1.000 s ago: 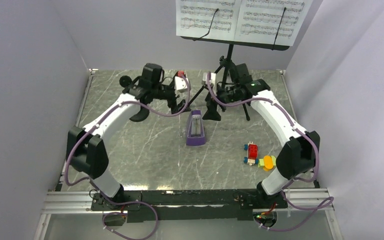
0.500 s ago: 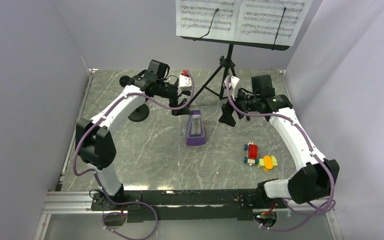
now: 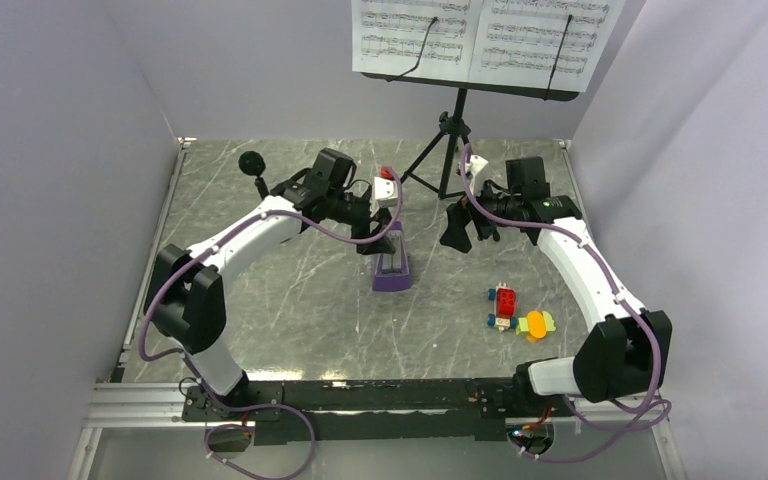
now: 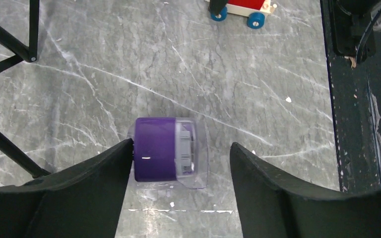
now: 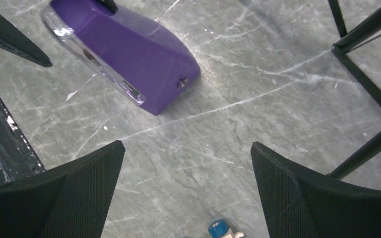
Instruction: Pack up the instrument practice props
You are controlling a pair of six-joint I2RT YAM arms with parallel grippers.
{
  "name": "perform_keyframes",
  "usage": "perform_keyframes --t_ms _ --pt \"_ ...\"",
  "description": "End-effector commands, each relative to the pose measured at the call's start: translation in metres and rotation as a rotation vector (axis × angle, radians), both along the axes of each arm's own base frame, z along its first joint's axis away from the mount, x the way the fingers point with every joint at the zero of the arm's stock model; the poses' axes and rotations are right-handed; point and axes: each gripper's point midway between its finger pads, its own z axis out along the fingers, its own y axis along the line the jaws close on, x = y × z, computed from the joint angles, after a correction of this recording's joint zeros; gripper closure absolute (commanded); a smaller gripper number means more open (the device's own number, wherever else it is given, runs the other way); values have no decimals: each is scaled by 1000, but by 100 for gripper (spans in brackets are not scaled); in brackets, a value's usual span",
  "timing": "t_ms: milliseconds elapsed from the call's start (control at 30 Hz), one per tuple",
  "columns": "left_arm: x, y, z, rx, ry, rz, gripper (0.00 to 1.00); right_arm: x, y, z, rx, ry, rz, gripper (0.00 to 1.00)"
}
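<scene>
The purple wedge metronome [image 3: 392, 264] stands upright mid-table. My left gripper [image 3: 380, 238] is open and is around its upper end. In the left wrist view the metronome [image 4: 159, 154] sits between the fingers, close against the left one, and the gripper [image 4: 181, 151] holds nothing. My right gripper [image 3: 457, 228] is open and empty over bare table just right of the metronome [image 5: 129, 54]. The black music stand [image 3: 457, 135] stands at the back with white sheet music [image 3: 480, 35] on its desk. The microphone stand's ball top [image 3: 252, 161] shows behind my left arm; its base is hidden.
Red, yellow and green toy blocks [image 3: 516, 312] lie front right; a blue wheel [image 5: 218, 229] shows below the right fingers. Tripod legs [image 5: 367, 84] spread close to the right gripper and also show in the left wrist view [image 4: 10, 44]. Walls enclose the table on three sides.
My left gripper moved right and nearer, from beside the microphone stand to around the metronome. My right gripper swung right, away from the tripod's base, then slowed.
</scene>
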Motion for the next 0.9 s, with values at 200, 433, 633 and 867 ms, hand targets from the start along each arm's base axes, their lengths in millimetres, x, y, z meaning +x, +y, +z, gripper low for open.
perform_keyframes --t_ms 200,433,633,867 --pt "-7 2 26 -31 -34 37 43 1 4 -4 49 16 -11 0" --pt "-5 52 26 88 -47 45 60 6 6 0 50 14 4 0" --pt "-19 101 19 177 -20 74 86 15 10 6 57 1 19 0" --pt "-37 139 18 239 -83 133 100 18 12 9 62 6 32 0"
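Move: The purple pedal seems to stand on end between the left hand's parted fingers: its top is almost at the hand point, its middle some 10 cm below and 1 cm to the right. The music stand's near foot is about 23 cm ahead and 3 cm left, the microphone base 20 cm ahead and 27 cm left, the toy train 6 cm back and 26 cm right, all near table height. From the right hand, the pedal's middle lies roughly 13 cm left, 2 cm back and 10 cm below. The purple pedal's upper end is pinched by the left fingers, which close from front and back while the hand stays nearly in place. Keeping that grip, the left hand then carries the end about 12 cm left, speeding up and easing slightly back late, almost level, while the wrist tips the fingers some 15 degrees more steeply down. ##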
